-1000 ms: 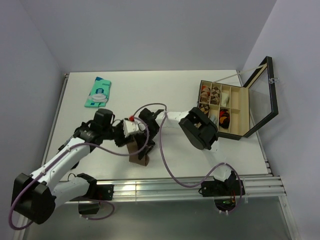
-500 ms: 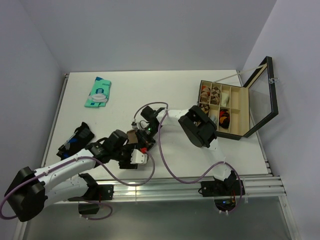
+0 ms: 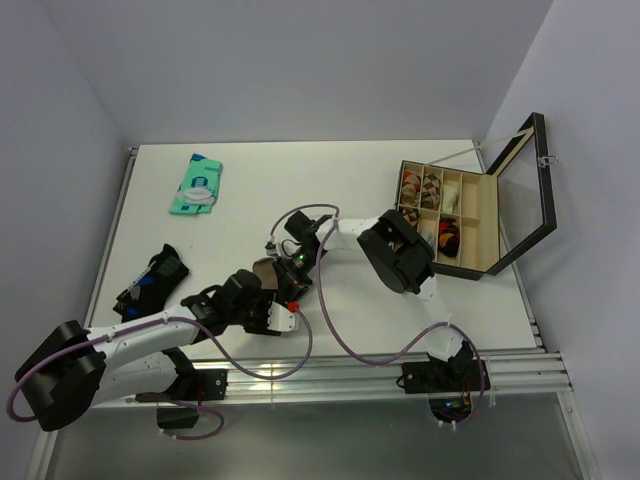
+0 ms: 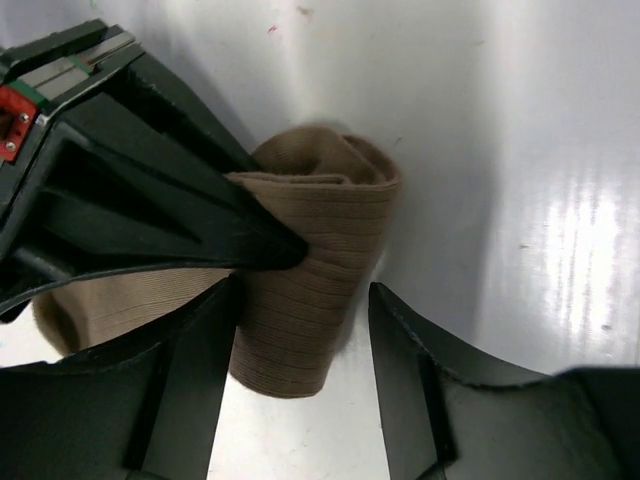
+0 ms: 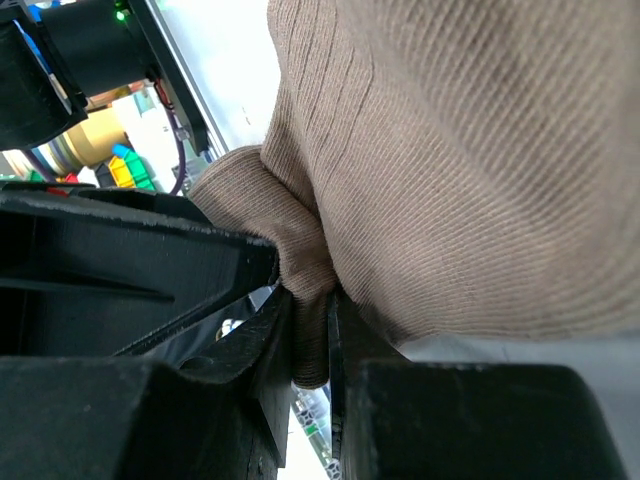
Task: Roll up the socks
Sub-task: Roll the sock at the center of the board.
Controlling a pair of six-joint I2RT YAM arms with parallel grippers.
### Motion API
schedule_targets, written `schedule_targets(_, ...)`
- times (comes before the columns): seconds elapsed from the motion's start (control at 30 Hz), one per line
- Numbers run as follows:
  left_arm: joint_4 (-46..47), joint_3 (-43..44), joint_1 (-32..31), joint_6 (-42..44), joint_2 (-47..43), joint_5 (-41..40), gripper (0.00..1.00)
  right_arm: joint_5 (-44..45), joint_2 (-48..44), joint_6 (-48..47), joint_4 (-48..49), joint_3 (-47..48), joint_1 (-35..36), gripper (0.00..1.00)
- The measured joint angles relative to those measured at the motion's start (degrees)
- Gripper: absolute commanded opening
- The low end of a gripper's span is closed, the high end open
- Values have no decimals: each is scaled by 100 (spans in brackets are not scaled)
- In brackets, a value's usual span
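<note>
The tan-brown sock lies folded into a thick roll on the white table, seen small in the top view. My right gripper is shut on a fold of it; its black fingers reach in from the left. My left gripper is open, its fingers on either side of the roll's near end, with a gap on the right side. From above, the left gripper sits just in front of the right gripper. The black argyle sock lies apart at the left.
A teal flat packet lies at the back left. An open black box with compartments holding rolled socks stands at the right. Purple cables loop over the table between the arms. The table's metal front rail runs along the near edge.
My left arm came down to the near side of the tan sock, uncovering the black sock. Its jaws now straddle the roll. The right gripper kept its grip.
</note>
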Motion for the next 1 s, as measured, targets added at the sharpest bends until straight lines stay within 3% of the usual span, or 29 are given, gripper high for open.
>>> schedule_targets(0.17,323,-111,-17,103,68,-212,53,-103,0,24,131,-98,-46,7)
schedule_targets(0.27,529,-155,-66,192,179,-295,40,-201,-24,83,304,-234,-90,11)
schedule_targets(0.4,726,-149,-111,260,385,-308,12,-234,-151,219,544,-490,-184,20)
schedule_targets(0.5,793,-146,-120,339,413,-234,0,-72,-409,358,809,-785,-210,28)
schedule_targets(0.77,42,297,-76,337,507,535,0,1222,-1982,918,1650,-2065,-345,44)
schedule_targets(1.0,-973,1034,455,391,1134,1598,0,2894,-4109,1578,2455,-3265,-911,47)
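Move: The brown sock's middle is about 3 cm ahead of the left gripper and 1 cm to its left, roughly level, with its fold already between the open fingers. The right gripper still pinches this sock, whose middle lies some 3 cm ahead and 2 cm left of it. The black sock pack lies around 29 cm left of the left gripper and 5 cm farther out; the open sock box is about 38 cm right of the right gripper and 18 cm ahead. Ease the left gripper about 1 cm forward onto the sock's fold and shut its fingers on it, then draw it back and a little right, tilting the fingertips back some 15 degrees. Keep the right pinch until the left has closed, then open the right fingers and pull away right, up and forward, about 13 cm in all, swinging that wrist clockwise. ##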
